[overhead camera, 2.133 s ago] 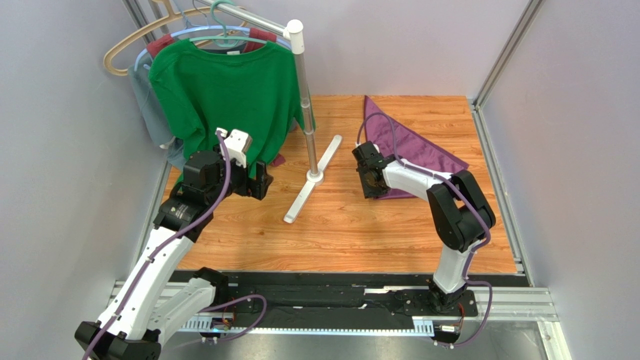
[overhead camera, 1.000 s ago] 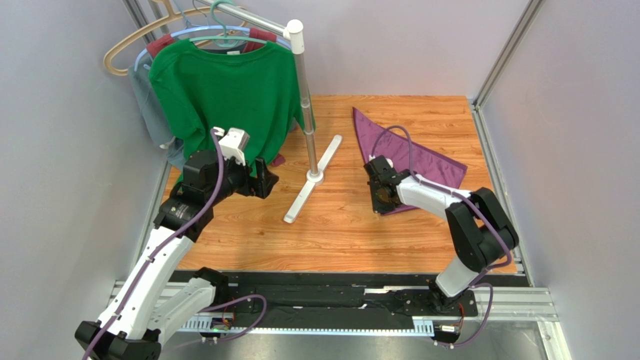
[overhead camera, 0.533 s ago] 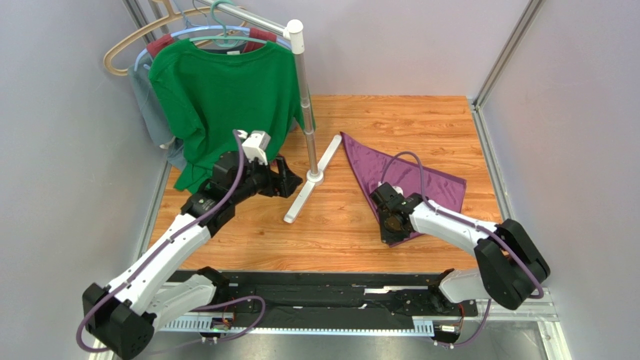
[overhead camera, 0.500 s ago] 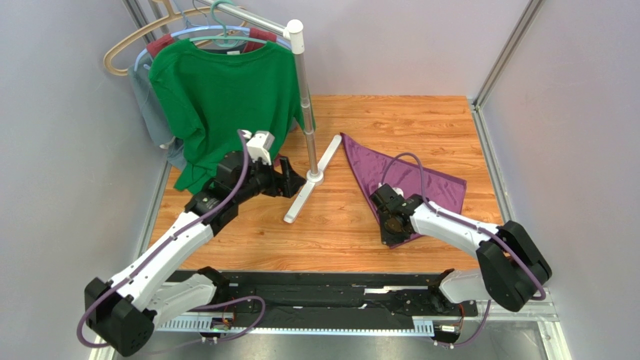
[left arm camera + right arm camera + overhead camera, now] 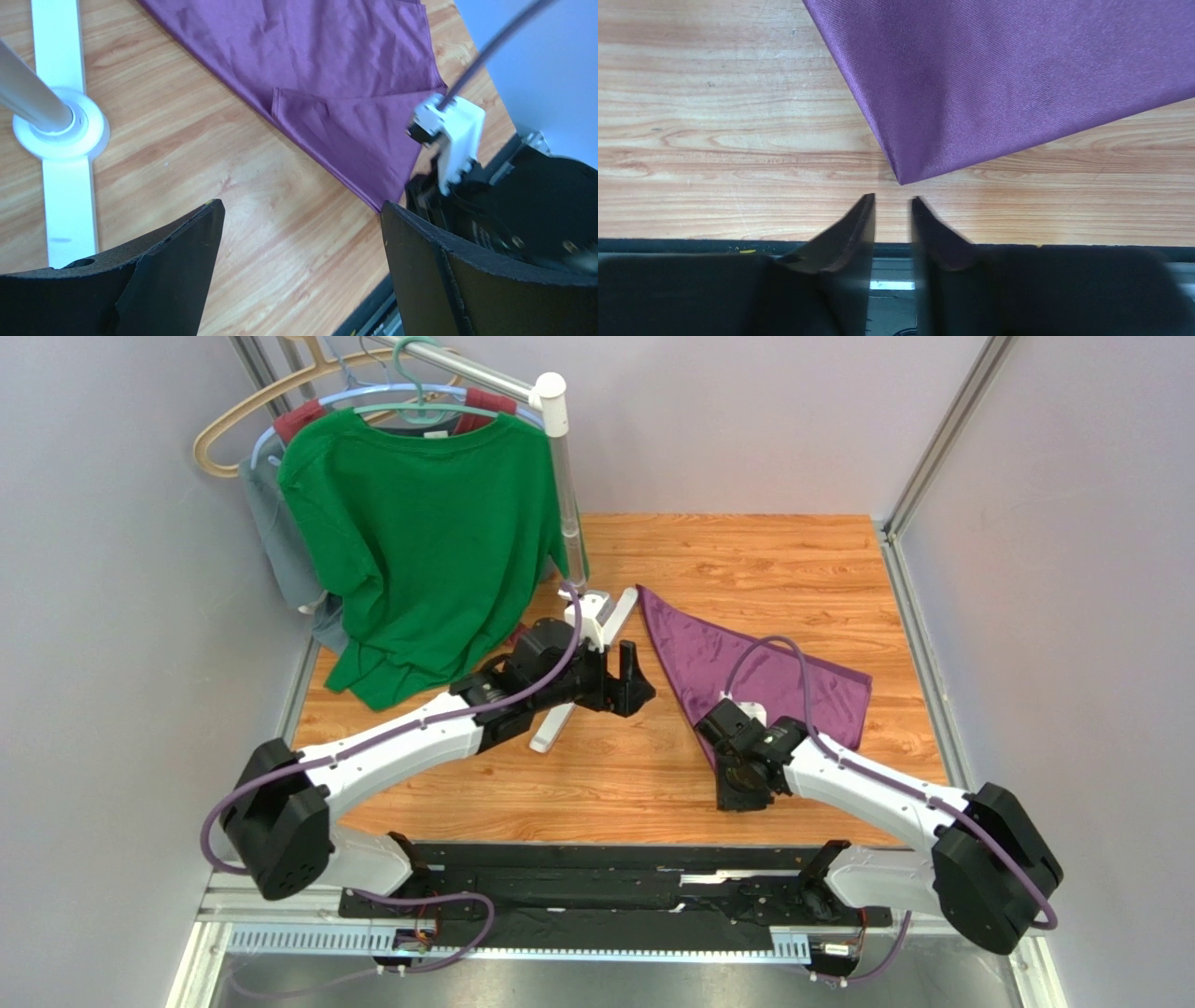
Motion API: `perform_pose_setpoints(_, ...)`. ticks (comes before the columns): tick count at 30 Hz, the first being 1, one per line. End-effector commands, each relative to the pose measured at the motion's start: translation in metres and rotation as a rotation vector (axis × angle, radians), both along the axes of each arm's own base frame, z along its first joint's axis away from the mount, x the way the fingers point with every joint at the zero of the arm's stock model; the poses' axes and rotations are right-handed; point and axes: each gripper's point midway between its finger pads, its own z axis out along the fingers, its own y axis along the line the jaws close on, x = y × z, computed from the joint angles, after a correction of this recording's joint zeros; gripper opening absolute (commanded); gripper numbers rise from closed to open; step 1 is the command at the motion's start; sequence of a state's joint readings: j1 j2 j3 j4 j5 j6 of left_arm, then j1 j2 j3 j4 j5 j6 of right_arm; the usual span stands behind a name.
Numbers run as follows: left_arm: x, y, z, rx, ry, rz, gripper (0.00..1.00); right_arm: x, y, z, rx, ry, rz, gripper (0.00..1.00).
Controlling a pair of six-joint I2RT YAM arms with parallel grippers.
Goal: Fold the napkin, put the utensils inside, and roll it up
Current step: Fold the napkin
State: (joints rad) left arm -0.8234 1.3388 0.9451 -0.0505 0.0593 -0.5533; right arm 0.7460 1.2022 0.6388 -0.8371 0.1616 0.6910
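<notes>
The dark purple napkin (image 5: 758, 665) lies as a folded triangle on the wooden table, right of centre. Its near corner points at my right gripper (image 5: 732, 791). In the right wrist view that corner (image 5: 901, 178) rests just beyond my right gripper (image 5: 893, 198), whose jaws stand a narrow gap apart with nothing between them. My left gripper (image 5: 641, 682) hovers wide open beside the napkin's left edge. In the left wrist view my left gripper (image 5: 300, 205) frames bare wood, with the napkin (image 5: 337, 63) ahead. The utensils are out of view.
A clothes rack pole (image 5: 568, 546) stands on a white base (image 5: 561, 714) just left of my left gripper, carrying a green T-shirt (image 5: 421, 532). The black rail (image 5: 603, 875) runs along the near edge. Walls close in on the left and right.
My right gripper dragged the napkin's corner toward the near edge, then parted its jaws and let it go. My left arm swung right past the rack base toward the napkin.
</notes>
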Motion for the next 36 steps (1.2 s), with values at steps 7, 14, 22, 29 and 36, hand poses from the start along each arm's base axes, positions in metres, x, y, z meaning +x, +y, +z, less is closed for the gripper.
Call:
perform_pose_setpoints(7, 0.052, -0.037, 0.005, -0.017, -0.037, 0.062, 0.92, 0.061, 0.024, 0.063, 0.045, -0.209, 0.042, 0.46)
perform_pose_setpoints(14, 0.083, -0.053, -0.015, 0.009, -0.001, 0.084, 0.91, 0.137, -0.011, 0.09, 0.145, -0.339, -0.14, 0.52)
perform_pose_setpoints(22, 0.107, -0.062, -0.028, 0.029, -0.008, 0.056, 0.92, 0.207, -0.09, 0.068, 0.273, -0.358, -0.442, 0.55)
perform_pose_setpoints(29, 0.114, -0.07, -0.034, 0.009, 0.01, 0.035, 0.92, 0.219, -0.157, 0.034, 0.216, -0.333, -0.635, 0.54)
perform_pose_setpoints(36, 0.119, -0.076, -0.033, 0.004, -0.006, 0.012, 0.92, 0.203, -0.193, 0.01, 0.144, -0.284, -0.717, 0.54)
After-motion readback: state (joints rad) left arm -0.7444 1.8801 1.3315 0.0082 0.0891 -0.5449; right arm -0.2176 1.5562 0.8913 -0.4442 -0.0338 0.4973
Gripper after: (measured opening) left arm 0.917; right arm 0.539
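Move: The right hand is almost down on the table, with the napkin's near corner barely 2 cm ahead of its tips; the napkin's right edge lies about 19 cm ahead and 22 cm to its right. From the left hand, the middle of the napkin's left edge is some 7 cm ahead, 10 cm right and 18 cm below, the far-left corner about 28 cm ahead and 2 cm right, the rack foot 13 cm ahead and 7 cm left. Up and forward off the near corner, then over to the right and down, the right hand arcs to just above the napkin's right part, ending some 19 cm forward and 16 cm right, fingers opening to about half, wrist turning about 40 degrees clockwise. The left hand, open, reaches forward, sinking and easing right towards the left edge, then slows well above the table. ##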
